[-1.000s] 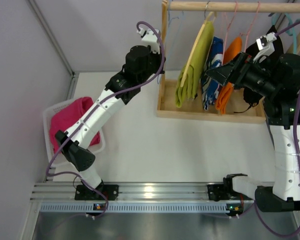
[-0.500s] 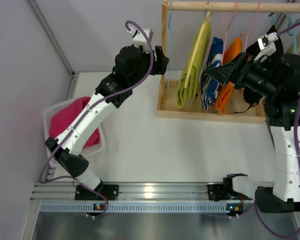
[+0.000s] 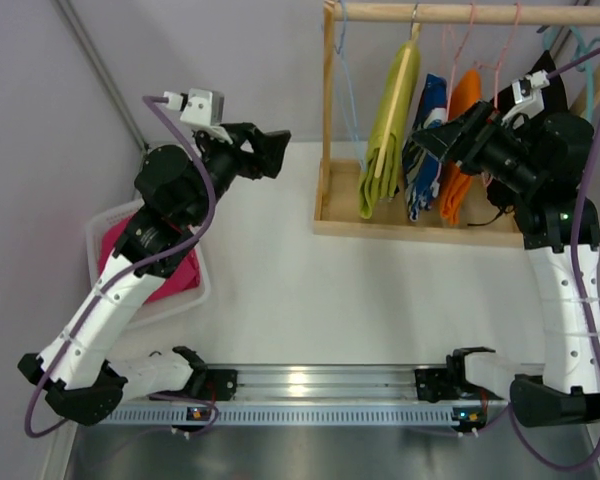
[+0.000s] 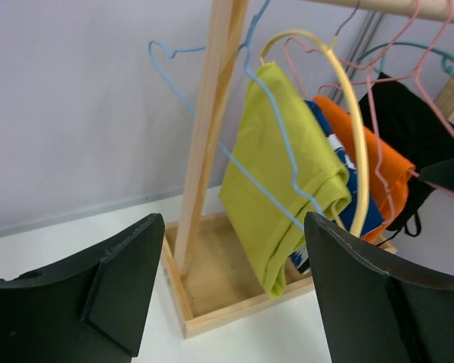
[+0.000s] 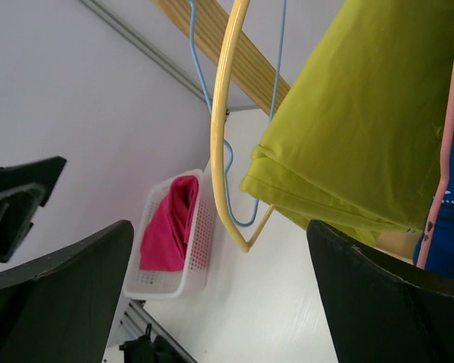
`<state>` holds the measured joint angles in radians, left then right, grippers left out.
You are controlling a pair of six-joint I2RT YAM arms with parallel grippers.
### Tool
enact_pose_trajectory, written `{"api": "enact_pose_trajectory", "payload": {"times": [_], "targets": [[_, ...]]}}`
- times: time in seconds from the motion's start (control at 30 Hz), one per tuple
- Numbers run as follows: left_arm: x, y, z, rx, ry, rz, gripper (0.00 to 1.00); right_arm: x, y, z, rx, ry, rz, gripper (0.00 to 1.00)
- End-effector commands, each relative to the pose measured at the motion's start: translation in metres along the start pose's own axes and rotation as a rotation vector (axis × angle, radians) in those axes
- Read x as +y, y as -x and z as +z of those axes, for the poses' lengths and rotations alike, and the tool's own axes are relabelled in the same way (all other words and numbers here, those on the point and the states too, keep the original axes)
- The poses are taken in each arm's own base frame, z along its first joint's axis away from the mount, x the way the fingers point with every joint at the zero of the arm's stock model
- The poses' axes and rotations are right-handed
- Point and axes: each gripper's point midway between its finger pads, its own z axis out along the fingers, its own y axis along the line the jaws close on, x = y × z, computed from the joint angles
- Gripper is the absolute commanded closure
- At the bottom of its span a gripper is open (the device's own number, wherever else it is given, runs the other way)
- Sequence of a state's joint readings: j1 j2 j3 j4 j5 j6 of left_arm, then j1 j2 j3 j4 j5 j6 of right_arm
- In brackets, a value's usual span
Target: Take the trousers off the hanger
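Note:
The lime yellow-green trousers (image 3: 383, 150) hang folded over a yellow hanger (image 3: 408, 70) on the wooden rack, with an empty blue wire hanger (image 3: 348, 90) beside them. They also show in the left wrist view (image 4: 276, 174) and the right wrist view (image 5: 363, 113). The magenta-pink trousers (image 3: 120, 250) lie in a white basket (image 3: 98, 222) at the left. My left gripper (image 3: 276, 153) is open and empty, well left of the rack, facing it (image 4: 234, 223). My right gripper (image 3: 425, 140) is open and empty, close to the right of the lime trousers (image 5: 219, 227).
The rack has a top rod (image 3: 480, 13), a left post (image 3: 329, 90) and a wooden base tray (image 3: 420, 228). A blue patterned cloth (image 3: 427, 125), an orange cloth (image 3: 462, 150) and a black garment (image 3: 546, 70) hang on it. A metal rail (image 3: 300, 385) runs along the near edge.
My left arm has swung back to the left, away from the rack post, and its gripper now sits above the table's far left. My right gripper has shifted slightly up.

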<state>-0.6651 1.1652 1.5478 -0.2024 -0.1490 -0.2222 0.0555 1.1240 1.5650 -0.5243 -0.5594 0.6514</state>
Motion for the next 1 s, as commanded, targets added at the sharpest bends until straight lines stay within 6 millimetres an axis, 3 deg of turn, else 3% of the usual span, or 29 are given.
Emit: {"api": "enact_pose_trajectory", "payload": {"times": [0.0,0.13,0.33,0.5,0.7,0.97], "targets": [[0.027,-0.016,-0.009,0.008,0.069,0.044,0.19,0.014,0.034,0.009,-0.122,0.068,-0.006,0.0],[0.064,-0.023,-0.023,0.008,0.158,0.012,0.19,0.011,0.044,0.027,-0.14,0.082,0.037,0.03],[0.092,-0.019,-0.046,-0.009,0.228,-0.028,0.19,0.009,0.058,0.05,-0.181,0.085,0.089,0.1],[0.104,-0.016,-0.056,-0.026,0.261,-0.064,0.19,0.012,0.056,0.076,-0.175,0.083,0.107,0.18],[0.117,-0.01,-0.068,-0.047,0.317,-0.068,0.19,-0.008,0.046,0.112,-0.143,0.04,0.182,0.22],[0.123,-0.013,-0.079,-0.051,0.336,-0.055,0.18,0.014,0.048,0.134,-0.13,0.156,0.205,0.31]]}}
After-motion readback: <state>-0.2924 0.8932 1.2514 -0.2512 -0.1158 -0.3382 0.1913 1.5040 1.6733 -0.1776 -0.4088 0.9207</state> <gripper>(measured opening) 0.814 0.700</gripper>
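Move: The right hand, empty and wide open, has the near side of the wooden hanger about 12 cm ahead, 8 cm to its left and level with it. The green trousers on that hanger hang some 14 cm ahead, 7 cm left and 9 cm lower. The blue patterned trousers are 11 cm ahead, 1 cm left and 10 cm down. The wooden hanger lies roughly 14 cm ahead and 25 cm right of the left hand, at about its height. The right fingers come to straddle the near side of the wooden hanger; a firm touch can't be made out. To get there the hand reaches forward about 13 cm, bearing left in the second half, rolls some 13 degrees with its left side rising, and narrows its wide-open fingers by roughly a third. The left hand, open and empty, backs off leftward about 13 cm and down, away from the rack, turning counter-clockwise. ##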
